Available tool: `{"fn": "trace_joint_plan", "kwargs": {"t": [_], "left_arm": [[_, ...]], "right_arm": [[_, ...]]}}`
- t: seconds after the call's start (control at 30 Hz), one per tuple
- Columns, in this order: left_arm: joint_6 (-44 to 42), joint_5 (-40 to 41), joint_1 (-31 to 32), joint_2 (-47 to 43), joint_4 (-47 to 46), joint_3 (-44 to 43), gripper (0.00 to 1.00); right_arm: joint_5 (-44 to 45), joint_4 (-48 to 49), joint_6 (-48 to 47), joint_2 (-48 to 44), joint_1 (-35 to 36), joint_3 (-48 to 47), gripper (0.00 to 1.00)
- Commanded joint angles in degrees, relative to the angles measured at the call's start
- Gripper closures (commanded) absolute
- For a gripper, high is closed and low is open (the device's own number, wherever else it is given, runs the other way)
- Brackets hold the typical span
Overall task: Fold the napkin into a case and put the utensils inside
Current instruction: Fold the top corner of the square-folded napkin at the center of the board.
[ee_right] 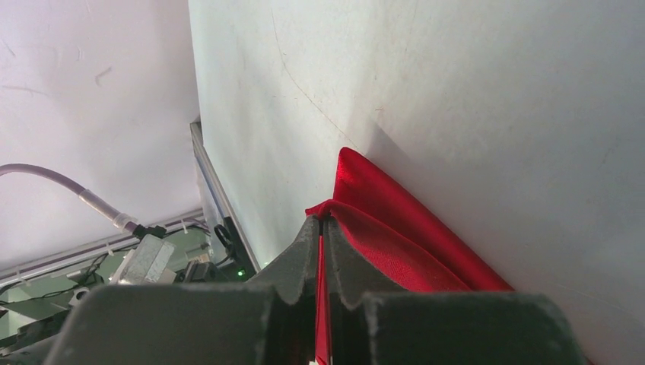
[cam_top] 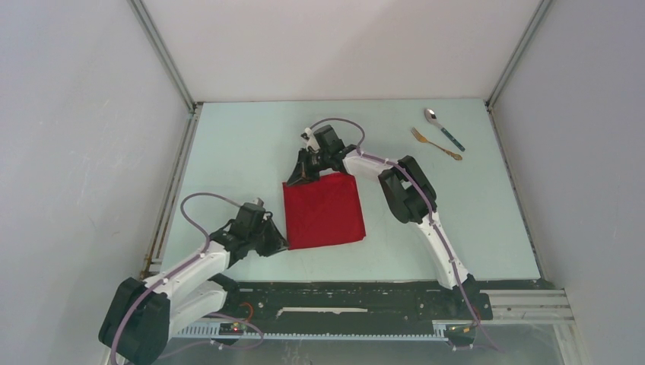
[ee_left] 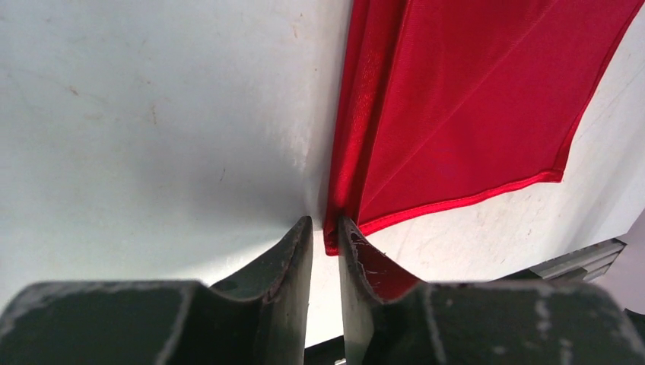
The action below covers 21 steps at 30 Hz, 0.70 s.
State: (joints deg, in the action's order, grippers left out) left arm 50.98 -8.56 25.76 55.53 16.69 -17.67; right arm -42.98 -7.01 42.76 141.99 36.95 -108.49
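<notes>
The red napkin (cam_top: 325, 213) lies flat in the middle of the table, with a doubled-over layer along its left edge (ee_left: 357, 114). My right gripper (cam_top: 298, 176) is at its far left corner, shut on the cloth, which runs between the jaws (ee_right: 321, 220) and is lifted slightly there (ee_right: 395, 243). My left gripper (cam_top: 283, 242) is at the near left corner. Its jaws (ee_left: 325, 224) stand a narrow gap apart; the corner sits between the tips, against the right finger only. The utensils, a teal-handled spoon (cam_top: 443, 128) and a gold fork (cam_top: 436, 144), lie at the far right.
White walls and metal frame rails (cam_top: 176, 163) bound the pale table (cam_top: 228, 144) on three sides. A black base rail (cam_top: 350, 296) runs along the near edge. The right arm's links (cam_top: 411, 198) stand just right of the napkin.
</notes>
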Motion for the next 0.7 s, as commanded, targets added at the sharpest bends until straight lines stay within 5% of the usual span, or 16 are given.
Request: {"fn": "trace_joint_plan", "kwargs": {"t": [0.0,0.13,0.43,0.67], "left_arm": [[-0.3,1.2,0.4,-2.7,4.5,-0.5,0.71],[0.4,1.4,0.3,-5.7,7.7,-1.6,0.67],[1.5,2.1,0.3,-14.0,16.4,-6.5,0.54],[1.4,0.3,0.2,-12.7,14.2,-11.5,0.51]], "right_arm": [[-0.3,0.1,-0.9,0.8,-0.6,-2.8,0.91],[-0.4,-1.5,-2.1,1.1,-0.5,-4.2,0.88],[1.3,-9.9,-6.7,-5.1,-1.5,-5.0,0.56],[0.2,-6.2,-9.8,-22.2,-3.9,13.0,0.41]]}}
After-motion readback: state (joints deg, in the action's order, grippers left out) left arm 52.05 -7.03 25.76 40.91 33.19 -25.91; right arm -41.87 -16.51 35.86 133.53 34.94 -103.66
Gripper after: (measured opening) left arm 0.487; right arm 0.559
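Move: The right fingers still hold the folded-over layer's corner; the napkin's far left corner beneath lies about 2 cm to their left, level forward and 3 cm below. From that hand, the napkin's middle is some 10 cm back and 10 cm right, its far right corner about 17 cm right and 2 cm ahead. The left fingertips are at the near left corner, about 1 cm below; the far left corner lies some 21 cm ahead and 1 cm left of the left hand. Let go of the far left corner: open the right fingers to about half, easing a centimetre forward, then draw the right gripper back over the napkin, about 4 cm to the right, slightly back and rising. Meanwhile ease the left gripper a little back and outward off the near left corner while its fingers spread, then lift it about 7 cm clear. ##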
